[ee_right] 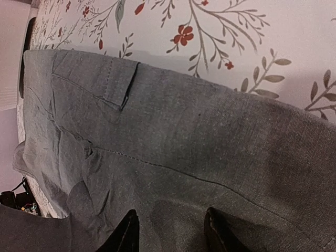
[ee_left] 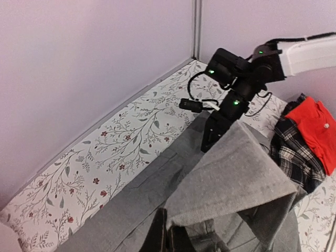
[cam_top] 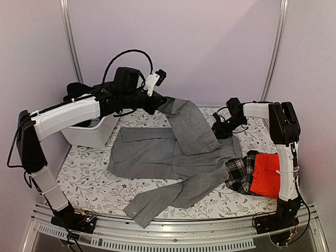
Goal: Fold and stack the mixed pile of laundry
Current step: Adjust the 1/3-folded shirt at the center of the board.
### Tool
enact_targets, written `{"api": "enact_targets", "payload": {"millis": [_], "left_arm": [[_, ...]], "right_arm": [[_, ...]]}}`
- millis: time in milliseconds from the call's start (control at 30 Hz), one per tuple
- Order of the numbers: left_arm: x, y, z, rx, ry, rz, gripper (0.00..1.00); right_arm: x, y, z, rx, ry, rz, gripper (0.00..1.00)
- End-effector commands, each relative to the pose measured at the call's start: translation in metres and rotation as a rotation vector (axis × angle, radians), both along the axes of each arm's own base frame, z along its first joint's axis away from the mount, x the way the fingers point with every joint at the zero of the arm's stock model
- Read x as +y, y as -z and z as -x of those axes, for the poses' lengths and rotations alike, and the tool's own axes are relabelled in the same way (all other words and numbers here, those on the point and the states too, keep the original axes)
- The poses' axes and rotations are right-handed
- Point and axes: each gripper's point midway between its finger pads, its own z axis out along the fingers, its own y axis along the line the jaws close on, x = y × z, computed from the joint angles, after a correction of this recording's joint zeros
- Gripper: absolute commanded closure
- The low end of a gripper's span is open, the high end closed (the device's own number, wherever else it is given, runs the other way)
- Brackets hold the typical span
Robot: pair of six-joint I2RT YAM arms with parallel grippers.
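A grey long-sleeved shirt point(cam_top: 157, 155) lies spread over the middle of the table, one sleeve trailing to the front edge. My left gripper point(cam_top: 160, 102) is shut on a fold of it and holds that part lifted at the back, so the cloth hangs down in a slanted flap point(ee_left: 236, 168). In the left wrist view the fingers point(ee_left: 160, 231) pinch the folded hem. My right gripper point(cam_top: 219, 131) hovers low over the shirt's right back part, its jaws apart with nothing between them point(ee_right: 170, 226). Plaid cloth point(cam_top: 240, 173) and a red shirt point(cam_top: 265, 176) lie at the right.
A white tub point(cam_top: 92, 134) stands at the back left, partly behind my left arm, with dark cloth point(cam_top: 79, 89) over its rim. The floral tablecloth point(cam_top: 89, 178) shows at the front left. Walls close the back and both sides.
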Motion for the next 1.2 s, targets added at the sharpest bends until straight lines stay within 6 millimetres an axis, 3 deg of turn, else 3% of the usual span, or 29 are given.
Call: {"api": "enact_targets", "payload": {"millis": [0,100,267,433,733,800,900,1067,1167], "left_arm": [[0.048,0.054,-0.036,0.204,-0.259,-0.045,1.00],[0.073,0.080,-0.047,0.261,-0.352,-0.056,1.00],[0.105,0.124,-0.053,0.363,-0.472,-0.088,1.00],[0.130,0.175,-0.050,0.500,-0.548,-0.142,1.00],[0.165,0.220,-0.043,0.647,-0.665,-0.163,1.00],[0.182,0.223,-0.046,0.654,-0.734,-0.176,0.96],[0.193,0.211,-0.056,0.618,-0.781,-0.178,0.79],[0.201,0.174,-0.070,0.492,-0.795,-0.223,0.57],[0.187,0.167,-0.072,0.455,-0.709,-0.227,0.50]], "right_arm": [[-0.032,-0.009,-0.008,-0.001,0.064,0.073,0.57],[-0.036,-0.019,-0.013,-0.008,0.071,0.071,0.55],[-0.039,-0.022,-0.013,-0.005,0.066,0.072,0.44],[-0.036,-0.058,-0.025,-0.083,0.088,0.042,0.35],[-0.016,-0.101,-0.018,-0.153,0.043,-0.006,0.34],[-0.009,-0.103,-0.012,-0.152,0.022,-0.007,0.34],[-0.001,-0.105,0.002,-0.144,-0.001,-0.010,0.34],[0.006,-0.102,0.027,-0.120,-0.023,0.010,0.35],[0.003,-0.088,0.037,-0.089,-0.016,0.046,0.36]]}}
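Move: The left hand, high up, holds the shirt's sleeve end; its laying place, on the shirt's far left part, is about 6 cm ahead, 16 cm left and 27 cm below. The white basket's middle stands some 12 cm left of that place and 7 cm beyond it. The right hand is low at the shirt's far right part, which lies directly beneath its fingers; the plaid cloth is about 20 cm back and 7 cm right of it, the red garment 20 cm back and 17 cm right. The left hand swings the held sleeve end some 19 cm left and 20 cm down, easing a little forward, towards the shirt's far left part beside the basket, turning about 40 degrees counter-clockwise and tipping its fingers down as it goes, then opens near the bottom to let go of the sleeve and starts to rise. Meanwhile the right hand, fingertips on the cloth at first, shifts some 4 cm to its right while opening wider, then comes free upwards by about 8 cm, drifting back left and slightly towards its base. ##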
